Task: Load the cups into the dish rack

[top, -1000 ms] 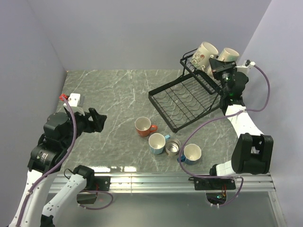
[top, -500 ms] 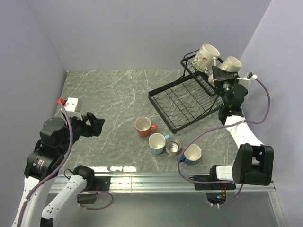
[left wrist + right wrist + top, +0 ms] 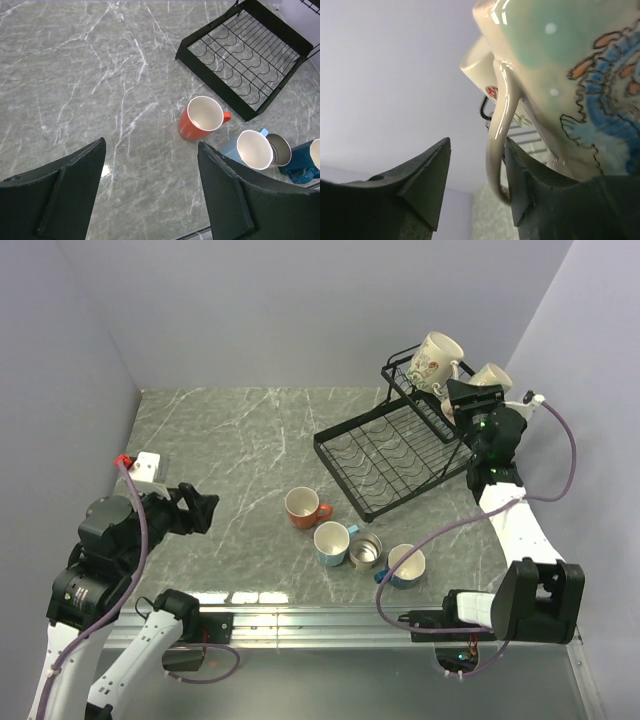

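The black wire dish rack [image 3: 390, 455] stands at the back right, and its lower tray [image 3: 245, 55] holds nothing. Two cream mugs lean in its raised basket: a floral one [image 3: 435, 358] and a second one [image 3: 490, 377]. My right gripper [image 3: 470, 395] sits at that second mug [image 3: 560, 75]. It is open [image 3: 477, 145], and the mug's handle [image 3: 499, 125] hangs loose between the jaws, close to the right finger. An orange mug [image 3: 302, 507], a light blue mug [image 3: 331, 542], a steel cup [image 3: 366, 550] and a dark blue mug [image 3: 405, 565] stand on the table. My left gripper [image 3: 200, 508] hovers open, well left of them.
The left wrist view looks down on marble table between its fingertips [image 3: 151, 150], with the orange mug [image 3: 202, 117] ahead and the other table cups [image 3: 252, 148] to the right. Purple walls close in behind and right of the rack. A metal rail [image 3: 330, 618] runs along the near edge.
My right gripper has opened and let go of the cream mug's handle; the mug now rests in the upper basket. The left arm has drifted slightly back toward the near left.
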Available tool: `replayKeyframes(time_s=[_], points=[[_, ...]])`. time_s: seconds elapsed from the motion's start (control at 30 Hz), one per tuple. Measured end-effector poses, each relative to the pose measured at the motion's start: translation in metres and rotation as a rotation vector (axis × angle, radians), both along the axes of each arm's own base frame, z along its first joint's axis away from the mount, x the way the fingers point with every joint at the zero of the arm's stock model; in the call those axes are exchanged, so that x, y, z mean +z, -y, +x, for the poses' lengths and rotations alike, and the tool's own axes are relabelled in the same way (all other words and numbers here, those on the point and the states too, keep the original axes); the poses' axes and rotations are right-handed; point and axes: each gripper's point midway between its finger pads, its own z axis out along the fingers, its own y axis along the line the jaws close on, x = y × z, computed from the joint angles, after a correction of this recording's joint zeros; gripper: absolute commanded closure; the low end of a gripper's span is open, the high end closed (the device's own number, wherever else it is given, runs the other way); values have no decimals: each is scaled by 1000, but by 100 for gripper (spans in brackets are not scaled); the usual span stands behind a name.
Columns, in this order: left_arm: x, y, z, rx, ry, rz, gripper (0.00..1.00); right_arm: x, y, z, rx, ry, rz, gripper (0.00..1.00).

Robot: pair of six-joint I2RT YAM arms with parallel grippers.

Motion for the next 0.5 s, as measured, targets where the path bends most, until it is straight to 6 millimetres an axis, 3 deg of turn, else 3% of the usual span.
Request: replayKeyframes(time_s=[0.5], points=[[16, -1, -3, 2, 71, -32, 20, -23, 2, -59, -20, -216, -104, 41]])
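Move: The blue-patterned cup I have just set on the dish rack's upper tier has its body about 5 cm ahead of my right hand, 3 cm to the right and 3 cm lower, its handle at my open fingertips. The floral cup stands some 10 cm ahead and 7 cm left, about level. The rack's lower tier is roughly 6 cm back, 14 cm left and 28 cm down. From my left hand the blue-patterned cup lies about 30 cm ahead and 52 cm right, about level. With its fingers already open, I back my right hand straight out from the blue-patterned cup's handle, about 6 cm towards my base, sinking a couple of centimetres as the fingertips tip down a little over 10 degrees. My empty left hand, still wide open, rises slightly. ##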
